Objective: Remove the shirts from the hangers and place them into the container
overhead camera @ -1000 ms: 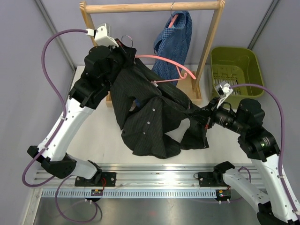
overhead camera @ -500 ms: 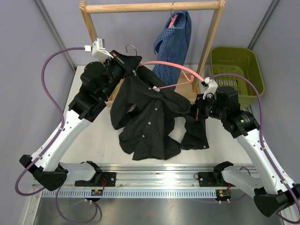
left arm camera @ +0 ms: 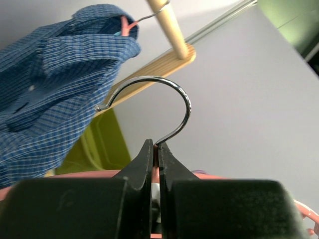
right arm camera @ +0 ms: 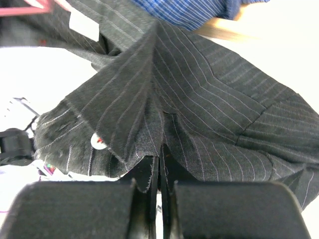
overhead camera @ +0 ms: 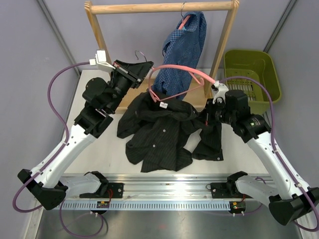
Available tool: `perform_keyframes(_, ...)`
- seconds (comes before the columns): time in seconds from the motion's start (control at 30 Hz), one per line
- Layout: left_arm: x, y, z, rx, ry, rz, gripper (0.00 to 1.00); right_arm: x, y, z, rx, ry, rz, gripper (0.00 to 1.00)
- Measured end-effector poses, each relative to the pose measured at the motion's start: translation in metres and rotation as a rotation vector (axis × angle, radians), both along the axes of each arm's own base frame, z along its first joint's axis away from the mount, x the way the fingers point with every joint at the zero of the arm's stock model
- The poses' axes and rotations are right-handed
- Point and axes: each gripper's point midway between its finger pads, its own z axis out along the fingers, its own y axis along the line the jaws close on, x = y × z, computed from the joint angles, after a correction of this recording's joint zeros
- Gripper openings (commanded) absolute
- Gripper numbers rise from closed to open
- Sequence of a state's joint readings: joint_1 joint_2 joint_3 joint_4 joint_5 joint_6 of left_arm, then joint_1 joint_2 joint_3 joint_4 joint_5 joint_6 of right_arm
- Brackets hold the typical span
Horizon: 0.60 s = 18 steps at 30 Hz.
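Observation:
My left gripper (overhead camera: pixel 143 68) is shut on the neck of a salmon-pink hanger (overhead camera: pixel 185 69), just under its wire hook (left arm camera: pixel 183 102); the jaws (left arm camera: pixel 157 153) pinch the pink stem. The hanger is lifted over the black striped shirt (overhead camera: pixel 158 132), which lies crumpled on the table with its collar just under the hanger's low corner. My right gripper (overhead camera: pixel 206 115) is shut on a fold of that black shirt (right arm camera: pixel 199 99), jaws (right arm camera: pixel 160 160) closed on cloth. The blue checked shirt (overhead camera: pixel 182 47) hangs on a second hanger (overhead camera: pixel 185 21) on the rack. The olive-green container (overhead camera: pixel 264 64) stands at the back right.
The light wooden rack (overhead camera: pixel 159 7) spans the back, its right post (overhead camera: pixel 223 55) between the hanger's tip and the container. Purple cables loop off both arms. The metal rail with the arm bases runs along the near edge.
The left gripper moved the hanger sideways at about the same height, and the black shirt slid down off it onto the table. The right arm came down and turned, still holding the shirt.

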<state>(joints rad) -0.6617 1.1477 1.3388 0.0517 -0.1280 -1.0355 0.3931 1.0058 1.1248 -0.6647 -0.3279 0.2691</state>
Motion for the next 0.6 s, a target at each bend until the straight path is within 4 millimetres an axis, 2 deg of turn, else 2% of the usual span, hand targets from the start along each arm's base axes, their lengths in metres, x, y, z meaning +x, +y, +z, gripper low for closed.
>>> perform_keyframes(0.1,-0.005,-0.001,0.014,-0.047,-0.035,-0.027,0.0,0.006,-0.004,-0.017,-0.049,0.051,-0.033,0.0)
perform_keyframes(0.2,-0.012,-0.003,0.028,-0.06,-0.08,-0.054,0.0,0.013,-0.013,-0.044,-0.129,0.136,-0.089,0.0)
perform_keyframes(0.33,-0.021,-0.009,0.051,0.025,-0.159,-0.094,0.0,0.014,-0.038,-0.08,-0.289,0.279,-0.203,0.01)
perform_keyframes(0.37,-0.022,-0.012,0.059,0.059,-0.187,-0.102,0.0,0.014,-0.044,-0.087,-0.332,0.312,-0.229,0.34)
perform_keyframes(0.43,-0.025,-0.017,0.072,0.132,-0.236,-0.12,0.0,0.011,-0.055,-0.099,-0.404,0.363,-0.275,0.69)
perform_keyframes(0.53,-0.027,-0.027,0.086,0.282,-0.306,-0.126,0.0,-0.002,-0.062,-0.099,-0.446,0.388,-0.293,0.77)
perform_keyframes(0.6,-0.027,-0.033,0.088,0.375,-0.333,-0.133,0.0,-0.007,-0.064,-0.079,-0.421,0.346,-0.304,0.81)
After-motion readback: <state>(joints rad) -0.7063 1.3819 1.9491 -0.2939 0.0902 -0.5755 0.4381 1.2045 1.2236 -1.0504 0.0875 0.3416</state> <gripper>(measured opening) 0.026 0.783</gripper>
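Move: The right hand still pinches the black shirt's sleeve. Its set-down spot on the table lies about 14 cm below and 5 cm to the right, level fore and aft; the container stands some 27 cm ahead and 28 cm right. From the left hand, still gripping the hanger by its neck, the black shirt's middle is about 38 cm below, 8 cm back and 5 cm right. The hanging blue shirt is about 14 cm ahead, 14 cm right and 5 cm lower. Still pinching the sleeve, the right hand lowers it about 10 cm towards the table, drawing some 6 cm right while its fingers tip steeper down, then spreads them wide, lets go and starts back up. Meanwhile the left hand keeps its grip and lifts the hanger about 9 cm away from the black shirt, easing slightly back and right, fingers tilting up roughly 20 degrees. ##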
